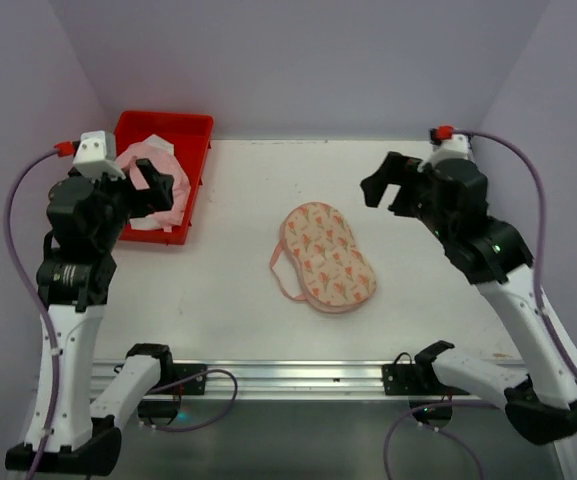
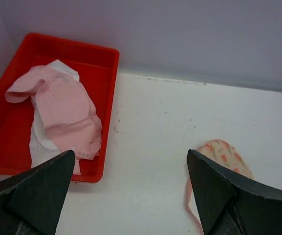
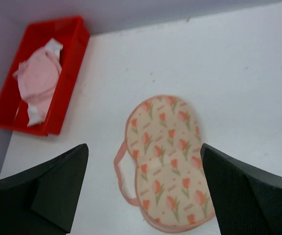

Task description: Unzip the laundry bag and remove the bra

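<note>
The laundry bag, a peanut-shaped cream pouch with orange tulip print and a pink edge, lies flat in the middle of the white table, a pink loop at its left side. The left wrist view catches only one end of the laundry bag, while the whole laundry bag shows in the right wrist view. A pale pink cloth lies in the red tray at the back left, apart from the bag. My left gripper hangs open over the tray's near end. My right gripper is open above the table, right of the bag. Neither holds anything.
Purple walls close in the table at the back and both sides. The red tray stands against the back-left corner with the pink cloth and a white cloth inside. A metal rail runs along the near edge.
</note>
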Controlling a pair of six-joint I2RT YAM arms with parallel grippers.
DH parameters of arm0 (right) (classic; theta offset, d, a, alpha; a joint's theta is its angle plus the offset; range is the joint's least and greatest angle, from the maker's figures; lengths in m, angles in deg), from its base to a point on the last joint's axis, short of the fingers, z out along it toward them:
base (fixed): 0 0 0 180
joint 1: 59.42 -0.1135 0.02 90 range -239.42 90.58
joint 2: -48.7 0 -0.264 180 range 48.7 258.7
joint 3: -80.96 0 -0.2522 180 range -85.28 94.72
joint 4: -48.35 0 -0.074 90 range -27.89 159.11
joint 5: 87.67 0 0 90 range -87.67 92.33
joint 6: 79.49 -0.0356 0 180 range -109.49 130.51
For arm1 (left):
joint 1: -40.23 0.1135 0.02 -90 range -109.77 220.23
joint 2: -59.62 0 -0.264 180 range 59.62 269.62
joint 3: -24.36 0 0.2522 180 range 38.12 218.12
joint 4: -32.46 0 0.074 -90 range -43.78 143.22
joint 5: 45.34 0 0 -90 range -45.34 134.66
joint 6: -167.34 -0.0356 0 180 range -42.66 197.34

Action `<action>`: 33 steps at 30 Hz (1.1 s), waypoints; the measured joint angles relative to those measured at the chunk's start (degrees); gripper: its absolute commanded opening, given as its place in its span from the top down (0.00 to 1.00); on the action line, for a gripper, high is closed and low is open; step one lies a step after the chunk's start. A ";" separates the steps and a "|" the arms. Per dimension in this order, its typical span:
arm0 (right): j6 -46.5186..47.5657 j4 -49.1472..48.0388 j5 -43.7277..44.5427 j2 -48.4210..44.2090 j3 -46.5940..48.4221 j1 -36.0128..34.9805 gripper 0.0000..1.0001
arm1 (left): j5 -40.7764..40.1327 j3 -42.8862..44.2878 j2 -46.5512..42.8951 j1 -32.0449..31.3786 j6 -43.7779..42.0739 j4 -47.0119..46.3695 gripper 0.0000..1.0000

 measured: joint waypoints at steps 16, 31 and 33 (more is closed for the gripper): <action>7.50 1.22 19.23 -47.47 -16.70 0.59 0.01 | -16.35 -2.21 -31.15 -3.72 3.52 14.43 0.00; 9.31 1.86 18.99 -56.00 -24.63 0.59 0.01 | -18.84 -12.13 -34.18 -5.79 6.73 17.18 0.00; 9.44 1.84 18.97 -56.00 -24.63 0.59 0.01 | -18.93 -12.39 -34.32 -5.86 7.04 17.18 0.00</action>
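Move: About 25 cm ahead of the empty left hand and 10 cm to its left, some 34 cm lower, the bra lies in the red tray, whose middle is around 28 cm ahead and 11 cm left; the closed laundry bag is 5 cm ahead and 37 cm right of this hand. From the empty right hand the bag lies about 5 cm ahead, 7 cm left and 33 cm down. Withdrawing both wide-open, empty hands high over the table: the right goes about 16 cm back and as far to its right, away from the laundry bag, its fingers tipping up nearly 30 degrees and swinging clockwise. The left draws back about 15 cm from the bra and tray, drifting slightly left and turning counter-clockwise; both rise some 6 cm, then sink again, the left ending a little lower than it began. ##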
